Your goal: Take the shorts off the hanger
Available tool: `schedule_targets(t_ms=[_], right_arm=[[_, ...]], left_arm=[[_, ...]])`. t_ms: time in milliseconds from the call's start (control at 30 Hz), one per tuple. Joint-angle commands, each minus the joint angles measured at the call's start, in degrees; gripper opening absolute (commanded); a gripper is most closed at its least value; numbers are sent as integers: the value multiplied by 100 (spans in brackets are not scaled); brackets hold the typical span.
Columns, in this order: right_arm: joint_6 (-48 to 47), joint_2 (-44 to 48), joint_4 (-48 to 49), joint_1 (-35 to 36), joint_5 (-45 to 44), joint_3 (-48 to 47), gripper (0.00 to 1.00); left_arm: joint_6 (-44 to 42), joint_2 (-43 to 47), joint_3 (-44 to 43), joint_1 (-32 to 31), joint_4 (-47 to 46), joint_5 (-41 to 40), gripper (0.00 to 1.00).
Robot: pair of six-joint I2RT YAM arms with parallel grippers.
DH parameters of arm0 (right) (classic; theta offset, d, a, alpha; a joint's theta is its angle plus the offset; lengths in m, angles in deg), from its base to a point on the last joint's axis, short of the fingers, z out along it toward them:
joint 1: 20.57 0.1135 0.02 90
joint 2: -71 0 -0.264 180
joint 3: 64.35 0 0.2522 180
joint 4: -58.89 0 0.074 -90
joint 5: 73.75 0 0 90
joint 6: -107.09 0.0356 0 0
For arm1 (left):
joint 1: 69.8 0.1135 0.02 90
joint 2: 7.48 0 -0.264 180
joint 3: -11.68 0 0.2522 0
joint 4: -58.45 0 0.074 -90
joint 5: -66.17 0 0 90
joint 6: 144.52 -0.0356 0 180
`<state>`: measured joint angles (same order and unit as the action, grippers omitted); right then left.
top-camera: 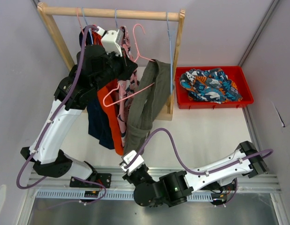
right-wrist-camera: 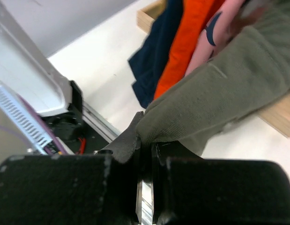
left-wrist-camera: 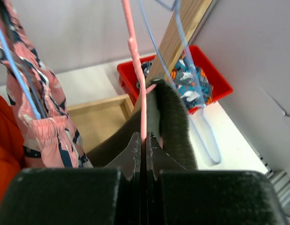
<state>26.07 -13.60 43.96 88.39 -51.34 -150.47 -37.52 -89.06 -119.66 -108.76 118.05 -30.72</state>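
My left gripper (top-camera: 132,69) is shut on the wire of a pink hanger (top-camera: 130,93), which it holds tilted with its hook below the wooden rod (top-camera: 107,12). In the left wrist view the fingertips (left-wrist-camera: 135,143) pinch the pink hanger (left-wrist-camera: 135,56). The olive shorts (top-camera: 147,103) drape over that hanger and hang down to my right gripper (top-camera: 130,159), which is shut on their lower end (right-wrist-camera: 219,89). Navy shorts (top-camera: 100,124), orange shorts (top-camera: 114,122) and pink printed shorts (top-camera: 124,96) hang on the rack. The floral shorts (top-camera: 209,84) lie in the red bin (top-camera: 182,103).
The wooden rack's right post (top-camera: 176,61) stands just right of the olive shorts, its base board (top-camera: 164,112) below. An empty blue hanger (left-wrist-camera: 201,126) hangs by that post. The red bin sits to the right of the rack. A metal rail (top-camera: 65,192) runs along the near edge.
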Motion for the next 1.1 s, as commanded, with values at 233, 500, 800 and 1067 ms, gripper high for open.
schedule_targets(t_ms=[233,500,800,1067], right_arm=[[-649,215,652,-665,8,-103,0],[-1618,778,1040,-2626,1318,-252,0],[-723,2156,-92,-3242,538,300,0],[-2117,3388,275,-3978,113,39,0]], left_arm=[[190,667,207,-102,143,294,0],[384,1820,1271,-665,1410,-233,0],[463,2936,2203,-762,1200,-822,0],[243,4079,4576,-762,-48,-1015,0]])
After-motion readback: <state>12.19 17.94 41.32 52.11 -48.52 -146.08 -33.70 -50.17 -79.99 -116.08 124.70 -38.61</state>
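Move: The olive shorts are still on the pink hanger pinched in the left hand; their middle is about 9 cm to its right, level forward and some 10 cm lower. From that hand the patterned pink shorts hang roughly 7 cm ahead, 4 cm left, 10 cm lower, and the empty blue hanger about 8 cm ahead, 16 cm right, level. The right hand grips the olive hem; the red bin lies some 50 cm ahead, 44 cm right, 27 cm below it. The olive shorts stay pinched by the hem as the right hand carries them about 20 cm forward, then swings some 24 cm right and up towards the red bin, turning clockwise around 30 degrees. The left hand keeps the pink hanger and draws it back away from the rack, drifting left, with a late drop; its fingers tip down slightly. ##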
